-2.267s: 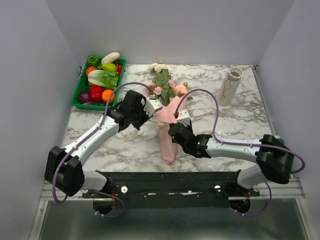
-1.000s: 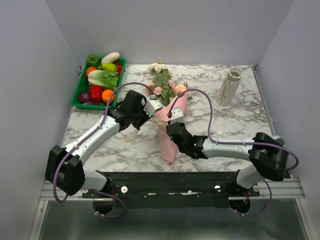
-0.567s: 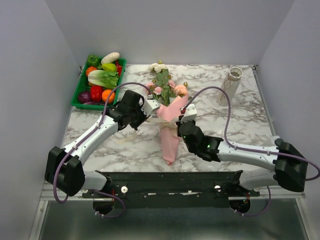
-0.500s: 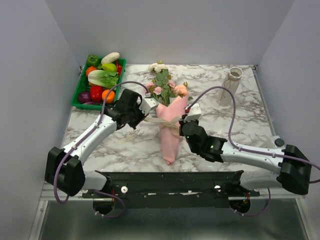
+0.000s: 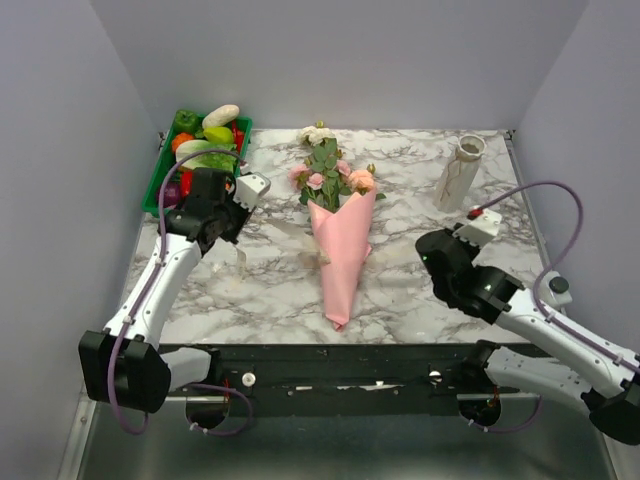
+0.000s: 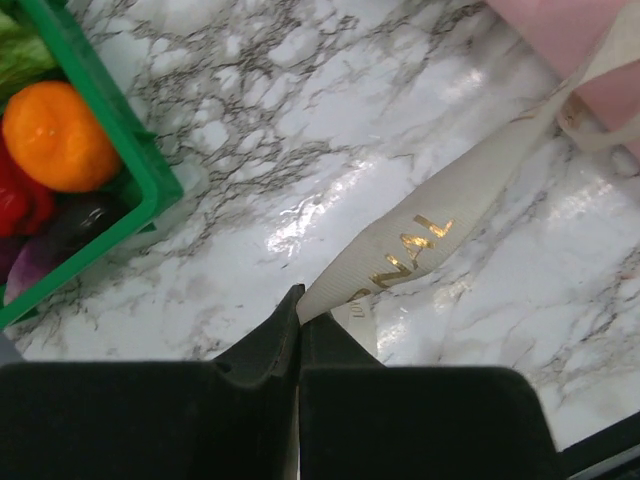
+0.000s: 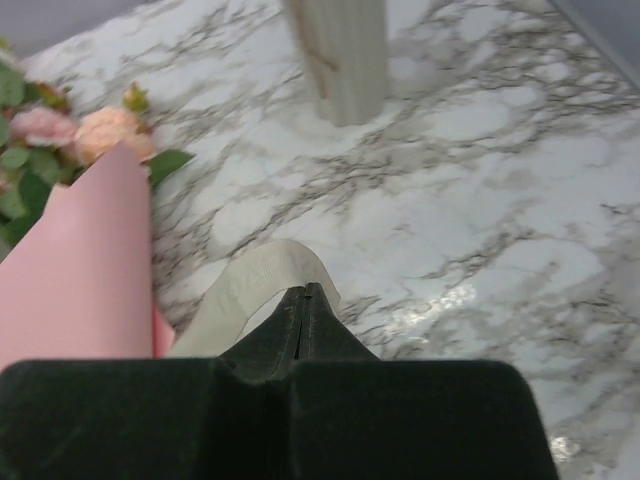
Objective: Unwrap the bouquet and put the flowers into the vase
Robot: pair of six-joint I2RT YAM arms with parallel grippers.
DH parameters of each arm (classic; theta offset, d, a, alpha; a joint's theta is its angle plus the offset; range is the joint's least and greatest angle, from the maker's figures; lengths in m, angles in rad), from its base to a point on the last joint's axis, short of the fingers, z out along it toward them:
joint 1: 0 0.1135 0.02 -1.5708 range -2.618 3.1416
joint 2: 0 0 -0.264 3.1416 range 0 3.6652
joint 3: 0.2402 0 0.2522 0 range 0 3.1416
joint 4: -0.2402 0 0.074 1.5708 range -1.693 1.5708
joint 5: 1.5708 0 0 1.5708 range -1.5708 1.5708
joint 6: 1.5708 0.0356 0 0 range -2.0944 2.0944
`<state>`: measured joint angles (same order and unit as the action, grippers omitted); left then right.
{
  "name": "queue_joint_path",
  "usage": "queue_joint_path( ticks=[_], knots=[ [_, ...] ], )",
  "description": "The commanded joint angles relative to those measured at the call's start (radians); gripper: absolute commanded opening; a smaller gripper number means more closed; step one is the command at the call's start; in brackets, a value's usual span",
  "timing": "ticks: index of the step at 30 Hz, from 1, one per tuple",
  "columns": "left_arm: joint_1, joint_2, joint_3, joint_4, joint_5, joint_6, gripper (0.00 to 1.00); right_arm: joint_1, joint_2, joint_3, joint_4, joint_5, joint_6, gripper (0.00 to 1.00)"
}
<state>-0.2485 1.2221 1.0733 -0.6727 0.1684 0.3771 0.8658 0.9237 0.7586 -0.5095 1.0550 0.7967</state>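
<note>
The bouquet (image 5: 339, 250) lies in mid-table, its salmon-pink paper cone pointing towards me and the flowers (image 5: 328, 170) at its far end. My left gripper (image 5: 235, 232) is well left of it, shut on one end of the cream ribbon (image 6: 430, 230), which carries gold lettering and runs back to the pink paper (image 6: 585, 30). My right gripper (image 5: 432, 250) is right of the bouquet, shut on a loop of the ribbon (image 7: 245, 290) that leads to the paper (image 7: 80, 270). The off-white vase (image 5: 458, 175) stands upright at the back right, its base (image 7: 340, 60) ahead of the right fingers.
A green tray (image 5: 159, 178) of vegetables sits at the back left, its corner (image 6: 120, 150) close to the left gripper, with an orange (image 6: 58, 135) inside. Grey walls close in the marble table on three sides.
Both arms have drawn apart from the bouquet, the left one leftward and the right one rightward, each pulling ribbon out with it. The right gripper closed on the ribbon.
</note>
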Motion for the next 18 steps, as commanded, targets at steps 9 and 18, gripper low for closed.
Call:
queue_joint_path(
  ticks=[9, 18],
  knots=[
    [0.209, -0.044, 0.027, -0.007, -0.187, 0.011, 0.87, -0.272, -0.091, 0.076, -0.366, 0.051, 0.150, 0.11],
    [0.054, 0.006, 0.231, -0.182, 0.296, 0.023, 0.99, -0.280, -0.017, 0.234, -0.405, -0.059, 0.079, 0.83]
  ],
)
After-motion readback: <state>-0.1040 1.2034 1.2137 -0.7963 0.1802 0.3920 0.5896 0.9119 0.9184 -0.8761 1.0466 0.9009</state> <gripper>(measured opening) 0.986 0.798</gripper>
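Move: Both closed grippers still hold an end of the loosened ribbon. For the left, the bare table to drop it on lies about 8 cm left, level with it and 17 cm below; the vegetable crate is some 21 cm ahead and 13 cm left, the bouquet 21 cm right and 1 cm ahead. For the right, its patch is about 7 cm right, 1 cm ahead and 19 cm below; the bouquet is 22 cm left and 5 cm ahead, the vase 17 cm ahead and 3 cm right. Pull the two ribbon ends farther apart, away from the bouquet: bring the left gripper about 9 cm left, turning counter-clockwise, and the right one some 10 cm right, turning clockwise. At full reach, open both wide, well above the table, to let the ribbon go. Then lift the left gripper about 4 cm while swinging back 5 cm towards the bouquet; raise the right slightly. ##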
